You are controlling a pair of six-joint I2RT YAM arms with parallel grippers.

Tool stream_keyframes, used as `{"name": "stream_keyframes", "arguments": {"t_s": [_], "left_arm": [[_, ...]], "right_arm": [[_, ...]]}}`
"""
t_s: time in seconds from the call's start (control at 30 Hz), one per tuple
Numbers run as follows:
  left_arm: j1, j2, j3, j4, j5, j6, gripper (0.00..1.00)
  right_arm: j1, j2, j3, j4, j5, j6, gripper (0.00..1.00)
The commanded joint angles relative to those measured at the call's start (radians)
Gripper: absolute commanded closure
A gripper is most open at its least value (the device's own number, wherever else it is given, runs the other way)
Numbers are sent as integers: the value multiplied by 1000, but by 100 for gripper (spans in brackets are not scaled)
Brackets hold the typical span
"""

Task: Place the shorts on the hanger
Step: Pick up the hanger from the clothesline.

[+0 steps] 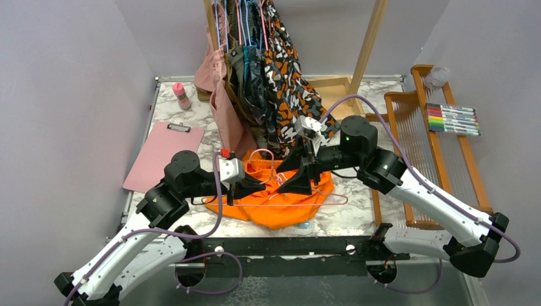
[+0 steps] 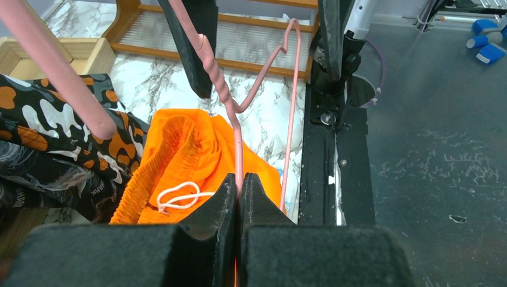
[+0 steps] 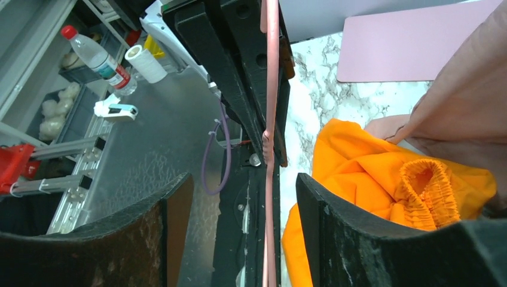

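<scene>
The bright orange shorts [image 1: 287, 207] lie bunched near the table's front edge, with the waistband and white drawstring [image 2: 176, 196] on top. The thin pink hanger [image 1: 281, 204] is held well above them, its hook [image 1: 260, 153] pointing away. My left gripper [image 1: 245, 187] is shut on the hanger wire [image 2: 237, 137] high above the shorts [image 2: 191, 146]. My right gripper [image 1: 305, 185] hangs over the shorts' right side. Its jaws [image 3: 244, 177] stand open astride the hanger wire [image 3: 270, 89] without touching it, and the shorts [image 3: 365, 173] lie well below the right finger.
Behind the shorts, a blotch-patterned garment [image 1: 287, 76] and a dusty pink one [image 1: 223, 111] hang from a wooden rack [image 1: 369, 44]. A pink clipboard [image 1: 163, 156] and a small bottle [image 1: 182, 95] lie at the left. A wooden shelf [image 1: 415, 140] with markers [image 1: 453, 119] stands at the right.
</scene>
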Motion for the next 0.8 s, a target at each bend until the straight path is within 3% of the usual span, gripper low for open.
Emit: {"name": "stream_keyframes", "arguments": {"t_s": [0.0, 0.2, 0.5, 0.77], "left_arm": [[-4, -10, -15, 53, 28, -23, 100], [-4, -6, -23, 64, 27, -20, 100], [-4, 5, -21, 73, 37, -10, 100], [-4, 11, -16, 79, 42, -1, 100]], "right_arm": [[47, 23, -20, 84, 102, 27, 36], [80, 56, -12, 103, 165, 63, 47], [81, 68, -22, 132, 127, 138, 66], [80, 46, -55, 129, 137, 142, 67]]}}
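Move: The left hand holds the pink hanger by the shoulder wire. The hanger's twisted neck lies some 2 cm to that hand's right, about 1 cm ahead and 3 cm above it. From the open right hand the neck is about 2 cm to the left, level fore and aft and 2 cm lower. The hook stands roughly 4 cm ahead, 3 cm left and 2 cm higher; the orange shorts lie about 6 cm ahead, 1 cm left and some 31 cm below. The right hand slides about 3 cm to its left and sinks some 2 cm, bringing its two fingers in around the twisted neck just above the left fingertips, and closes them to roughly half their starting gap while the wrist rolls a little under 10 degrees. The left hand stays almost in place with its fingers shut, keeping its pinch on the shoulder wire beside the neck and holding the hanger still in the air above the shorts. ##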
